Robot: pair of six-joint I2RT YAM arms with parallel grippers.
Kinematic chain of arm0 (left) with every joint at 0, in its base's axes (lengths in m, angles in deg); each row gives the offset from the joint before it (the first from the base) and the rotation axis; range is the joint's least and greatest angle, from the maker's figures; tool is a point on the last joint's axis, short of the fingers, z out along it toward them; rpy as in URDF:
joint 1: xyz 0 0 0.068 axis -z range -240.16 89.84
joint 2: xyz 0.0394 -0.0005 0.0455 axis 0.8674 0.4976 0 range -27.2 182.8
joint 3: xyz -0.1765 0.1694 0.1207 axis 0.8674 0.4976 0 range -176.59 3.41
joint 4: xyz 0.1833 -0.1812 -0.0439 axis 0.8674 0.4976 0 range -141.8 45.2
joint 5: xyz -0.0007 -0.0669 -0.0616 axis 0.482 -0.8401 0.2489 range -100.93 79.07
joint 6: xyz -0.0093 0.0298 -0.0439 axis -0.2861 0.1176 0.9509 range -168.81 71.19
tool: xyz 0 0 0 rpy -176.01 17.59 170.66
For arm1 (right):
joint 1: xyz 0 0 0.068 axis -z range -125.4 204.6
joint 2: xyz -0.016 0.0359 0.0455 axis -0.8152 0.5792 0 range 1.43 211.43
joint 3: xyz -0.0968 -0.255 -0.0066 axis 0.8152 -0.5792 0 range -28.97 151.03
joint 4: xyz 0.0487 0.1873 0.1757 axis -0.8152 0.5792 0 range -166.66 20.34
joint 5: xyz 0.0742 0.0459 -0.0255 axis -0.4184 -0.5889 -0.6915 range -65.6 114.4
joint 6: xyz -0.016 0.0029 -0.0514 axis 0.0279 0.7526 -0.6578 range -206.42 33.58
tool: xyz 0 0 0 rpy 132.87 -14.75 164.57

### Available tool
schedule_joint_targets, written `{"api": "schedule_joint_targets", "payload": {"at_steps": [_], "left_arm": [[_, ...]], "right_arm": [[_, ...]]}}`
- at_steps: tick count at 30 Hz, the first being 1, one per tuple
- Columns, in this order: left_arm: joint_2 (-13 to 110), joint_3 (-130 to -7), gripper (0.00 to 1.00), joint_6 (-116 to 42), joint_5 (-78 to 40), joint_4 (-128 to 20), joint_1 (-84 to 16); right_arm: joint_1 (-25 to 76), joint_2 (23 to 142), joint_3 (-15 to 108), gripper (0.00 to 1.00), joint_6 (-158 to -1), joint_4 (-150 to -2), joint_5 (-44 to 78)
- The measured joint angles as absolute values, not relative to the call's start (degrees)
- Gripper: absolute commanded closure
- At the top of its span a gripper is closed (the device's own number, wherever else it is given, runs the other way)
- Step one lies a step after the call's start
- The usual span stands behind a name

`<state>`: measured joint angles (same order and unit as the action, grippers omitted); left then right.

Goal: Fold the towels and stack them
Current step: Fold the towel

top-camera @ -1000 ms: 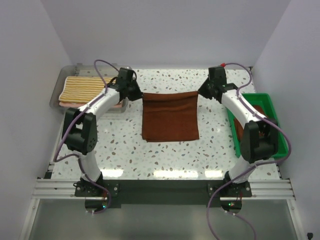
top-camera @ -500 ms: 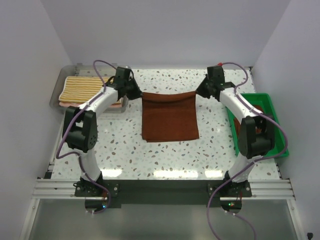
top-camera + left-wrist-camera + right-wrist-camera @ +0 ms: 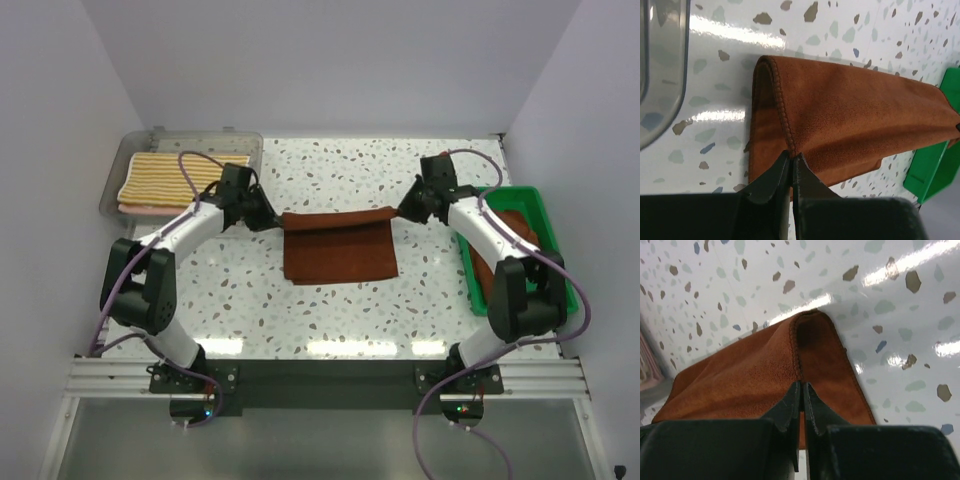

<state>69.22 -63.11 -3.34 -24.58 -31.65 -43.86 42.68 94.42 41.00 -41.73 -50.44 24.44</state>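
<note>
A rust-brown towel (image 3: 338,248) lies in the middle of the table, its far edge lifted and carried over the near part. My left gripper (image 3: 274,222) is shut on the towel's far left corner (image 3: 790,150). My right gripper (image 3: 398,212) is shut on the far right corner (image 3: 801,380). Between the two grippers the raised edge sags a little. A yellow-and-white striped towel (image 3: 172,178) lies folded in the clear bin at the far left, on a pink one (image 3: 128,208). Another rust-brown towel (image 3: 510,228) lies in the green tray.
The clear grey bin (image 3: 115,172) stands at the back left corner. The green tray (image 3: 555,240) stands along the right edge, beside my right arm. White walls close in the back and both sides.
Both grippers have come toward the near edge with the towel's far edge, folding it over the near part. The visible length of the towel has shrunk.
</note>
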Motion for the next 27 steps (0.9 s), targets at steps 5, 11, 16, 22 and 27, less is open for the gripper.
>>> {"api": "schedule_joint_targets", "payload": {"at_steps": [5,11,16,22,27], "left_arm": [[64.6,-55.9,1.0,-3.4,-25.6,-32.9,-42.1],[62.0,-48.4,1.0,-2.9,-25.6,-34.0,-38.3],[61.4,-46.6,1.0,-2.4,-24.6,-34.1,-37.1],[59.9,-47.2,1.0,-2.3,-22.7,-33.4,-37.1],[56.1,-47.9,0.98,-2.4,-20.7,-32.7,-36.1]], "right_arm": [[42.7,90.0,34.2,1.0,-42.4,-50.3,22.7],[42.7,88.4,26.3,1.0,-42.8,-50.9,21.8],[42.7,88.4,25.1,1.0,-43.2,-50.9,21.8],[42.7,87.9,25.3,1.0,-43.8,-50.7,21.8],[42.7,84.3,25.4,1.0,-44.5,-50.4,21.4]]}}
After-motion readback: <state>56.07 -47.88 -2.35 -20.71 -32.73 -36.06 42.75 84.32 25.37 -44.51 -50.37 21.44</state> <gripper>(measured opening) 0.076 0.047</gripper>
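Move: Back from the hands lies the near edge of the brown towel, where the pinched edge is being taken. From the left hand the near-left corner is about 15 cm back, 2 cm right and 8 cm down; from the right hand the near-right corner is roughly 16 cm straight back and 10 cm down. The striped towel in the tray is some 23 cm left and 13 cm ahead of the left hand; the green box's middle is about 27 cm right and 8 cm back of the right hand. Sweeping back together towards the brown towel's near edge, both shut grippers keep their pinch on the raised edge and carry it about 8–9 cm, sinking some 5 cm on the left and 6 on the right. Both then stop going back and lift roughly 3 cm; the right fingers tip about 10 degrees more downwards on the descent, then partly return. ##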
